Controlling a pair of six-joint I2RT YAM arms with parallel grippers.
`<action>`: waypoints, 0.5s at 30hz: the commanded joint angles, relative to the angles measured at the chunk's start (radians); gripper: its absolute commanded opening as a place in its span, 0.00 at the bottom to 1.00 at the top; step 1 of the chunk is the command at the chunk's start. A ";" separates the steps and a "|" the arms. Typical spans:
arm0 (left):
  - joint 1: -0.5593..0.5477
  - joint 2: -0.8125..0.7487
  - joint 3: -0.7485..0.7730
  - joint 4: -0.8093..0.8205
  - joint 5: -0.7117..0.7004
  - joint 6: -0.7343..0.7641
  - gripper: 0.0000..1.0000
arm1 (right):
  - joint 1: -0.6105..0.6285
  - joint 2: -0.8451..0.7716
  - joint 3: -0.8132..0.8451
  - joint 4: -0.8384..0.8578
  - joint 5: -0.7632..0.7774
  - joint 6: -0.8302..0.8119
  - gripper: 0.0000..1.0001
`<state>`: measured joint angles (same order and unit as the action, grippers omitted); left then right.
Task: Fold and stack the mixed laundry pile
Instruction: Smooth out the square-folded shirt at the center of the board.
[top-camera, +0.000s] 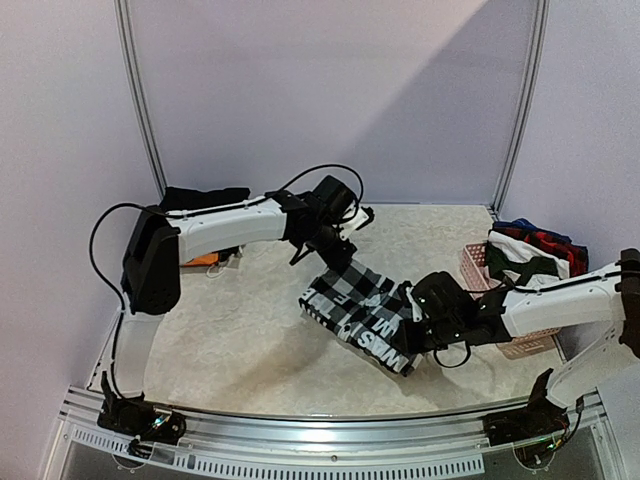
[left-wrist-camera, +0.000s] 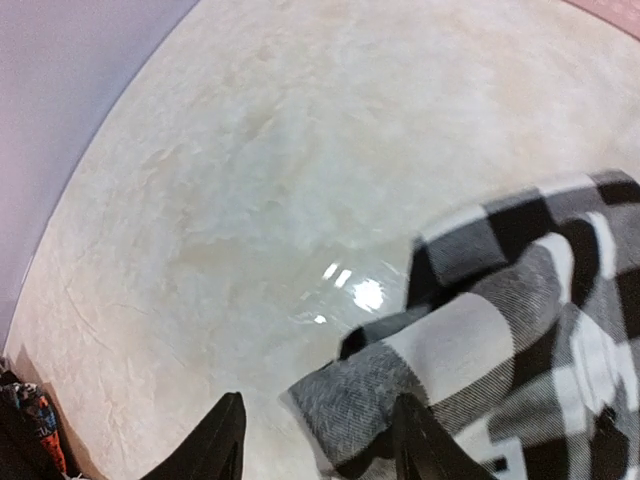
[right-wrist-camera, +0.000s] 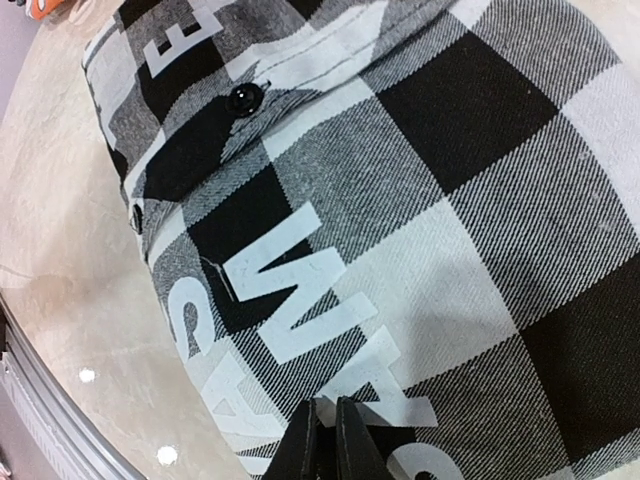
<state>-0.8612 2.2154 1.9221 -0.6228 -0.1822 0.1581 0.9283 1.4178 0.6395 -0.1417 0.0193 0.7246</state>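
Note:
A black-and-white checked garment (top-camera: 355, 312) with large white letters lies folded in the middle of the table. My left gripper (top-camera: 328, 248) hovers at its far corner. In the left wrist view this gripper (left-wrist-camera: 322, 445) is open, and the grey corner of the checked garment (left-wrist-camera: 385, 395) lies between the fingers, close to the right one. My right gripper (top-camera: 412, 330) sits over the garment's near right part. Seen from the right wrist, this gripper (right-wrist-camera: 326, 445) is shut, its tips on the flat checked cloth (right-wrist-camera: 420, 200). A black garment (top-camera: 205, 197) lies at the back left.
A pink perforated basket (top-camera: 530, 345) stands at the right edge, with red, navy, white and dark clothes (top-camera: 530, 250) heaped on it. An orange piece (top-camera: 200, 258) lies under the left arm. A corner of printed cloth (left-wrist-camera: 30, 420) shows at the lower left of the left wrist view.

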 joint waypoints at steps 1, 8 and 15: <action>0.035 0.093 0.103 -0.034 -0.087 -0.049 0.54 | -0.003 -0.047 -0.018 -0.015 -0.004 0.010 0.09; 0.016 -0.110 -0.072 0.053 -0.124 -0.113 0.66 | -0.003 -0.099 0.040 -0.047 -0.045 -0.025 0.09; 0.001 -0.351 -0.317 0.121 -0.069 -0.197 0.74 | -0.009 -0.035 0.216 -0.065 -0.078 -0.081 0.10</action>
<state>-0.8486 1.9850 1.6936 -0.5678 -0.2756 0.0387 0.9283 1.3418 0.7429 -0.1955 -0.0277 0.6930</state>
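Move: The square-folded shirt lies skewed under both hands. Its middle is about 10 cm back, 5 cm right and 7 cm below the left hand, which hangs over its far corner; from the right hand, whose shut tips are at the lettering, it is some 9 cm ahead and 7 cm left. The black folded stack is about 29 cm left and 8 cm ahead of the left hand; the laundry basket is roughly 23 cm right and 13 cm ahead of the right hand. Push the left gripper a last 3 cm or so forward and slightly down at the shirt's far corner, then swing it back, left and quickly up, clear of the cloth, opening it from half to about three-quarters and turning slightly counter-clockwise. Lift the still-shut right fingertips off the lettering, about 6 cm up, drifting left only late. ##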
